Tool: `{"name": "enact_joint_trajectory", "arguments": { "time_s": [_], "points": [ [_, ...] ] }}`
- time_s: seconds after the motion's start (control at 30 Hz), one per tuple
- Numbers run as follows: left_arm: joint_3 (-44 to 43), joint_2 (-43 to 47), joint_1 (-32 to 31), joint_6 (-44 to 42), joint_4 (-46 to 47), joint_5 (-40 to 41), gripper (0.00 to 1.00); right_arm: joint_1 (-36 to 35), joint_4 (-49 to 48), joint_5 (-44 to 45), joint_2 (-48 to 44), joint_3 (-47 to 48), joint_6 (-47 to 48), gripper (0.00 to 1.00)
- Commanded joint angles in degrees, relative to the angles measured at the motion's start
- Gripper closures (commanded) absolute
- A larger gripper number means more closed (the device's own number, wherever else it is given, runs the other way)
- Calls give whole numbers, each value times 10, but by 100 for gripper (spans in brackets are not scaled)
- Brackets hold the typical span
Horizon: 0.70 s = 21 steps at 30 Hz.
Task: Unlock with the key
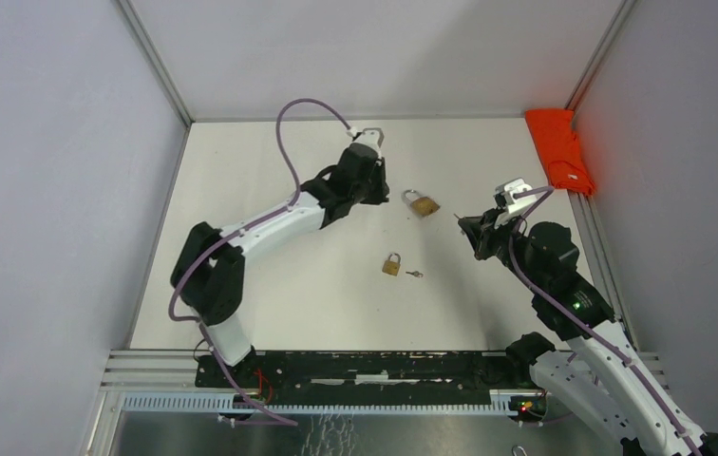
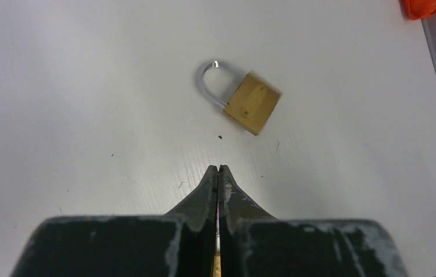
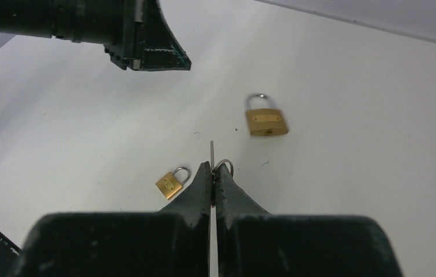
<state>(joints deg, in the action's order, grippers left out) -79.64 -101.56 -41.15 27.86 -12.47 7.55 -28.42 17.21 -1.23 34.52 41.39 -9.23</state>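
A brass padlock point(image 1: 422, 203) with a silver shackle lies on the white table between the two arms. It looks slightly blurred in the left wrist view point(image 2: 253, 103) and in the right wrist view point(image 3: 266, 122). My left gripper point(image 1: 386, 195) sits just left of the padlock, apart from it. Its jaws point(image 2: 218, 168) are shut with nothing at the tips. My right gripper point(image 1: 466, 225) is to the right of the padlock and shut on the key point(image 3: 211, 150). The key's thin blade sticks out ahead of the tips toward the padlock, and its ring point(image 3: 225, 165) shows beside them.
A smaller brass padlock point(image 1: 391, 264) lies nearer the arm bases with a small loose key point(image 1: 415, 274) beside it. An orange cloth point(image 1: 559, 147) lies at the far right edge. Grey walls enclose the table on three sides.
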Motion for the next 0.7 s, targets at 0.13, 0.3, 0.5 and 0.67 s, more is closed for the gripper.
{"name": "enact_joint_trajectory", "arguments": {
  "time_s": [0.13, 0.3, 0.5, 0.67],
  "points": [
    [183, 45, 25, 30, 165, 1, 98, 2, -20, 9, 0, 16, -4, 100],
    [137, 11, 33, -41, 143, -63, 95, 1, -4, 56, -3, 23, -12, 100],
    [-108, -102, 38, -144, 18, -79, 76, 1, 6, 80, -4, 45, -22, 100],
    [-330, -269, 39, -191, -78, -113, 74, 1, 16, 95, 4, 60, -17, 100]
  ]
}}
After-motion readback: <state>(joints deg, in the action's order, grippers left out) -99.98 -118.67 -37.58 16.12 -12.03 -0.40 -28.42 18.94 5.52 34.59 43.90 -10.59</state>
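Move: The large padlock lies some 7 cm ahead of the empty left hand, about 9 cm to its right and 15 cm below. The small padlock is about 12 cm back from that hand and 1 cm to its right; the small key is about 14 cm back and 7 cm right, both 16 cm below. From the right hand, which already holds the key, the large padlock is about 21 cm ahead, 6 cm left and 25 cm below. The shut left hand first dips about 9 cm, swinging some 4 cm left and a little back, then sweeps about 10 cm forward while rising and going right, ending near its starting height and nearer the large padlock, with its fingers opened to about a quarter and turned some 10 degrees clockwise. Late on, the right hand keeps its grip on the key while it eases about 2 cm right and rises slightly, turning a few degrees clockwise. ##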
